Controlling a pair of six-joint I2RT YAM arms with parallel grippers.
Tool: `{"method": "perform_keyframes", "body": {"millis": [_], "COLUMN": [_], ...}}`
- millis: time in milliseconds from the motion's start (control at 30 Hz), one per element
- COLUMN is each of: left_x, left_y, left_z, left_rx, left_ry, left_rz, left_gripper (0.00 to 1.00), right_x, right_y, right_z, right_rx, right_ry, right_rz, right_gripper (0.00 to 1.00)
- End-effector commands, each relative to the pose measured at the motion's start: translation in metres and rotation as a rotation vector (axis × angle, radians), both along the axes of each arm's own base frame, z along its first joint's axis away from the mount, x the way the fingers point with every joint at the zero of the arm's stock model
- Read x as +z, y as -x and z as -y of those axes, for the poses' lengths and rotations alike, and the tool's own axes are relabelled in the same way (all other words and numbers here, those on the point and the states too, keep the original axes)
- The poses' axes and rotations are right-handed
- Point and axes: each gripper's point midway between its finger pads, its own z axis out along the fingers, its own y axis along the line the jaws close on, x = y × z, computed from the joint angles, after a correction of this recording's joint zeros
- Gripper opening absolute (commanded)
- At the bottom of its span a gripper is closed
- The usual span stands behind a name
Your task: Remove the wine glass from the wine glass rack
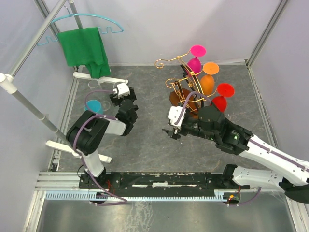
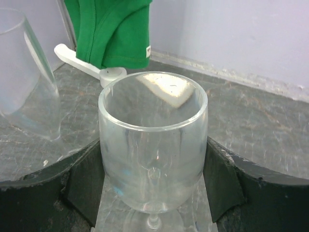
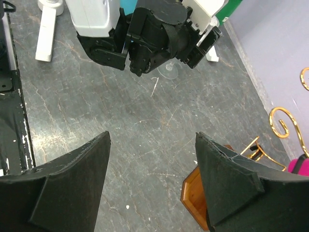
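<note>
The wine glass rack (image 1: 179,82) has gold wire arms and a brown wooden base, and stands at the back middle. A magenta (image 1: 195,60), an orange (image 1: 208,79) and a red wine glass (image 1: 221,99) hang upside down from it. My left gripper (image 1: 116,96) is far left of the rack. In the left wrist view its fingers (image 2: 82,183) stand against both sides of a clear wine glass (image 2: 153,140), which is held upright just above the table. My right gripper (image 1: 172,130) is open and empty just in front of the rack; its wrist view shows the rack's base (image 3: 195,193).
A second clear glass (image 2: 26,77) stands left of the held one. A blue glass (image 1: 94,105) stands by the left arm. A green cloth (image 1: 87,50) hangs on a turquoise hanger (image 1: 104,21) from a white-footed rail stand (image 1: 99,77) at back left. Walls enclose the table.
</note>
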Motion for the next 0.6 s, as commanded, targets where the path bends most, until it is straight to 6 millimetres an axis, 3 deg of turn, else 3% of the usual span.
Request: {"method": "perform_keyframes", "body": {"millis": [0,167,367,567], "left_x": [0.051,0.047,0.039,0.033], "left_y": [-0.016,-0.042,-0.067,-0.087], "left_z": [-0.005,0.005,0.001,-0.006], "left_rx": [0.087,0.095,0.125,0.145], "left_ry": [0.072,0.032,0.027,-0.003], "left_rz": [0.222,0.237,0.258,0.234], "left_gripper": [0.7,0.7,0.69,0.69], "right_x": [0.017,0.012,-0.005,-0.007], "right_y": [-0.004,-0.007,-0.016,-0.018], "right_z": [0.01,0.012,0.023,0.025], "right_rx": [-0.048,-0.068,-0.129,-0.149], "right_ry": [-0.044,-0.034,0.043,0.013], "right_rz": [0.037,0.036,0.045,0.052], "right_gripper": [0.79,0.79,0.8,0.83]}}
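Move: The clear wine glass, already upright in the left fingers, is headed for bare table towards the back wall, about 9 cm straight ahead of the left hand and some 13 cm below it. The clear glass set down earlier stands roughly 11 cm left and 1 cm ahead; the blue glass is some 12 cm left and 9 cm back. From the right hand, that bare spot lies about 28 cm ahead, 23 cm left and 28 cm lower. The held wine glass is carried forward, close to level, about 8 cm past the right side of the standing clear glass towards the back wall; the left fingers keep their grip on its bowl while the wrist tips up some 10 degrees and turns slightly counter-clockwise. The empty, open right hand drifts a little to its right and down, still clear of the rack. ##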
